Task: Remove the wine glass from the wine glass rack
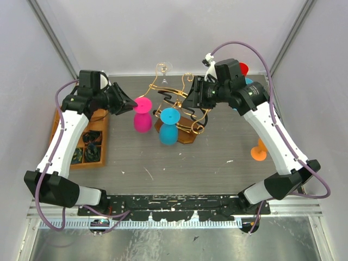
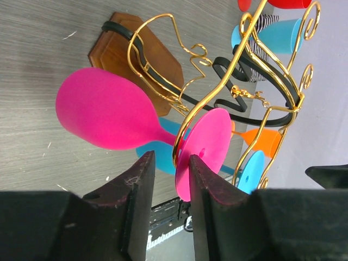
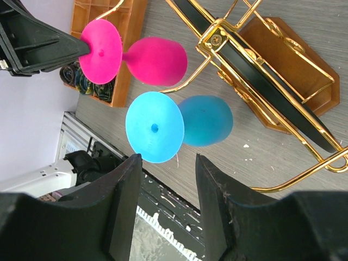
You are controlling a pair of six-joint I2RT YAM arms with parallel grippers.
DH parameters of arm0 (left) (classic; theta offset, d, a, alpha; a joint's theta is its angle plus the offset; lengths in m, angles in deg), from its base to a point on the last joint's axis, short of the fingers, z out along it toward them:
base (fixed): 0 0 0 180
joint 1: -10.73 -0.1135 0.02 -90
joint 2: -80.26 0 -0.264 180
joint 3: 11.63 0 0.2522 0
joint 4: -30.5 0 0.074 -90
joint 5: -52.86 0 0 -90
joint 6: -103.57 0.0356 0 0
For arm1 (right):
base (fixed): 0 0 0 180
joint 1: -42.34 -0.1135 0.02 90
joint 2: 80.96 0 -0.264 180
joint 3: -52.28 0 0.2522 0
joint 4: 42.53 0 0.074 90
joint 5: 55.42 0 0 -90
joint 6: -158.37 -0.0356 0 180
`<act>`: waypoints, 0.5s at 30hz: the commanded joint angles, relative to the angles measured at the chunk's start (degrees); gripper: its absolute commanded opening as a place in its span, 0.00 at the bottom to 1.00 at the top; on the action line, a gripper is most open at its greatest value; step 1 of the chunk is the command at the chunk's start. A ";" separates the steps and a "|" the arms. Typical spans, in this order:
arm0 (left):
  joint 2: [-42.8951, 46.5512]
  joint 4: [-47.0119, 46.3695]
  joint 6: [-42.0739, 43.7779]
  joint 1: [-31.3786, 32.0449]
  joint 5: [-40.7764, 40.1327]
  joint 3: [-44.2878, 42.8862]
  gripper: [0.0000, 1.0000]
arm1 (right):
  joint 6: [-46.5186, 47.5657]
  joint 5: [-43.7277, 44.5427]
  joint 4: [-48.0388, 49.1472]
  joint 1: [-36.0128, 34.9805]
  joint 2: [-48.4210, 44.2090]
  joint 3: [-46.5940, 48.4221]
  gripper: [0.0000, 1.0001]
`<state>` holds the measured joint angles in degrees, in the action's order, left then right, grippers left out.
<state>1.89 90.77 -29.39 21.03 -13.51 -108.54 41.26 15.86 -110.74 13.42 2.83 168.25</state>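
Observation:
The wine glass rack (image 1: pixel 187 115) of gold wire on a brown wooden base (image 2: pixel 117 51) stands mid-table. A pink wine glass (image 1: pixel 142 120) hangs bowl-down from its left arm, with a blue wine glass (image 1: pixel 169 130) beside it. My left gripper (image 1: pixel 132 105) is at the pink foot (image 2: pixel 213 138). Its fingers (image 2: pixel 142 198) straddle the foot's rim and the gold wire; the rim lies against the right finger, and a gap shows to the left one. My right gripper (image 3: pixel 167 159) hovers open above the blue foot (image 3: pixel 155 128), with nothing between its fingers.
An orange compartment tray (image 1: pixel 89 142) lies at the left under my left arm. An orange glass (image 1: pixel 259 152) stands on the table at the right. A clear glass (image 1: pixel 163 68) hangs at the rack's far side. Red and teal glasses (image 1: pixel 243 69) sit behind my right wrist.

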 commanded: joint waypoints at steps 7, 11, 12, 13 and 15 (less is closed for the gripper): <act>0.20 -2.57 -0.80 0.45 2.46 -1.55 0.15 | 0.51 0.63 2.50 -0.16 -3.02 -1.63 0.50; 0.39 -2.58 -0.98 0.48 2.55 -1.53 0.04 | 0.57 0.70 2.61 -0.16 -3.02 -1.89 0.50; 0.49 -2.44 -1.06 0.46 2.55 -1.61 0.03 | 0.61 0.70 2.62 -0.16 -3.02 -2.00 0.50; 0.72 -2.39 -1.15 0.47 2.55 -1.65 0.02 | 0.58 0.70 2.64 -0.12 -2.95 -2.05 0.50; 0.97 -2.30 -1.45 0.46 2.56 -1.70 0.00 | 0.66 0.70 2.69 -0.17 -3.01 -2.27 0.50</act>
<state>1.93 89.52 -30.63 21.21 -12.15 -108.54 41.26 16.10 -110.53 13.42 1.92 165.98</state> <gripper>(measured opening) 0.051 0.499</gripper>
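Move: The pink wine glass hangs foot-up on the rack, its foot's near edge already between the left hand's half-open fingers; its middle is about 4 cm to the right, level fore and aft, and 7 cm below. The blue glass is some 15 cm right, 4 cm back and 9 cm below; the clear glass about 12 cm ahead, 12 cm right and 6 cm lower. From the right hand, the pink glass lies roughly 20 cm left, 3 cm ahead, 13 cm below. The pink glass's foot is pinched at its edge as the left fingers close from not quite half open to nearly shut, one pad on each face of the thin disc, right beside the rack's gold wire. The left hand all but stays put, creeping only about half a centimetre to the right and up, its wrist held steady. ##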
